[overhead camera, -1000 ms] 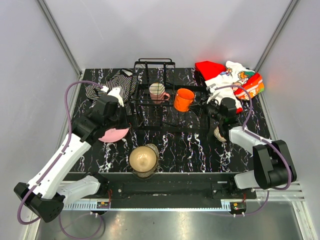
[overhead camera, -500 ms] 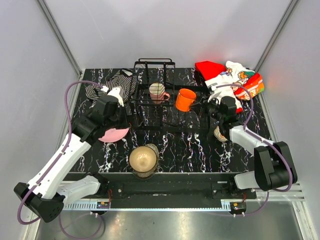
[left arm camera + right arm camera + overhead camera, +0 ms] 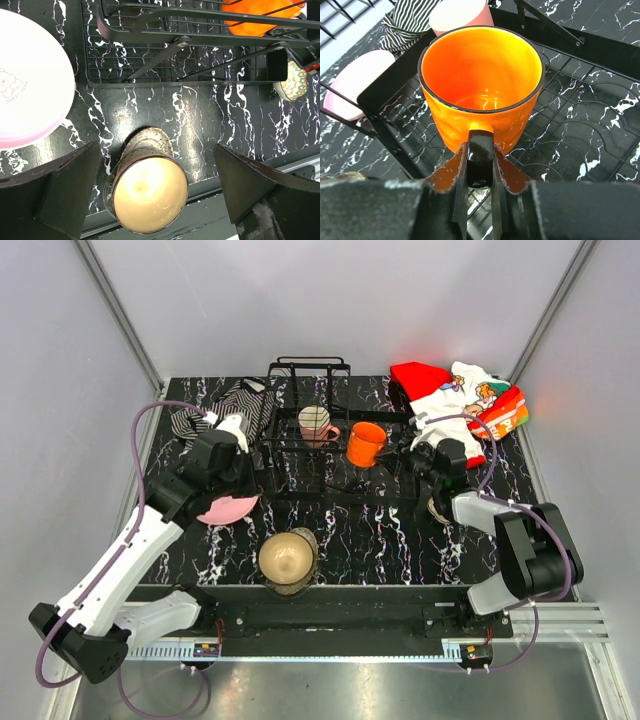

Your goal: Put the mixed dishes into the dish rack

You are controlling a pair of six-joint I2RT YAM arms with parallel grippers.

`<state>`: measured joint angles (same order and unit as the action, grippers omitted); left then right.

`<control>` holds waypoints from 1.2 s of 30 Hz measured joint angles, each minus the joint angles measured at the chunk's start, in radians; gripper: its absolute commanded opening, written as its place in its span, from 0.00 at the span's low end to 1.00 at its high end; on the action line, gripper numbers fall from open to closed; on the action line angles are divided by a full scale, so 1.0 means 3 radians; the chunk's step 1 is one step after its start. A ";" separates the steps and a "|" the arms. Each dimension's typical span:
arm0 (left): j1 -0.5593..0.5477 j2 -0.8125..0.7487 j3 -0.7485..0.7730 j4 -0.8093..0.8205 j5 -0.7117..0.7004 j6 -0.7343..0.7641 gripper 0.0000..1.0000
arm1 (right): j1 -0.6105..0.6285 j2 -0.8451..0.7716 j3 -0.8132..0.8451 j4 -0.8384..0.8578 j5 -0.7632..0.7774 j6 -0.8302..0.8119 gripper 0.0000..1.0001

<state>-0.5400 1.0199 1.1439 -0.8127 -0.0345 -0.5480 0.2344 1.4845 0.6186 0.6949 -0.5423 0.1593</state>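
The small orange cup (image 3: 482, 85) hangs upright over the black wire dish rack (image 3: 580, 135). My right gripper (image 3: 481, 160) is shut on the cup's black handle. From above, that cup (image 3: 366, 443) is over the right half of the rack (image 3: 330, 498), and a cream-pink mug (image 3: 316, 424) stands in the rack to the left of it. My left gripper (image 3: 155, 165) is open and empty, high above the brownish bowl (image 3: 147, 192) near the table's front edge. A pink plate (image 3: 25, 85) lies left of the rack. The small floral cup (image 3: 291, 81) sits on the table at the rack's right.
A striped black-white cloth (image 3: 225, 405) lies at the back left. A red-white printed cloth (image 3: 455, 395) is bunched at the back right. The rack's raised upright section (image 3: 308, 368) stands at the far end. Grey walls enclose the table.
My right arm has carried the orange cup slightly left over the rack. The left arm has not moved.
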 measured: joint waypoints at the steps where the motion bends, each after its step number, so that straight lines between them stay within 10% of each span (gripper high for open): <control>1: 0.0000 0.0011 0.0000 0.0000 0.0000 0.0000 0.99 | 0.0003 0.0052 -0.0001 0.0045 -0.0008 -0.0013 0.00; 36: 0.0092 0.0064 0.0038 -0.0028 -0.0008 0.0155 0.99 | 0.0643 0.0764 0.0064 0.0610 0.0233 -0.0922 0.00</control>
<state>-0.5125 1.0389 1.1553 -0.8211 -0.0368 -0.5014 0.4274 1.7138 0.6376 0.8780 -0.4725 -0.1173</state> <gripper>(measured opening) 0.987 0.233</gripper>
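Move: The right hand already holds the orange mug by its handle; its spot in the rack, under the upper shelf's right end, is about 12 cm left, 3 cm ahead and 8 cm below. The pink mug stands roughly 17 cm left, 10 cm ahead and 8 cm down; the patterned bowl sits some 15 cm right, 11 cm back and 12 cm lower. That spot lies about 15 cm right of the left hand, 5 cm ahead, 16 cm below. Right hand carries the gripped orange mug 6 cm left, then sinks 5 cm towards the pink mug, tilting slightly. ##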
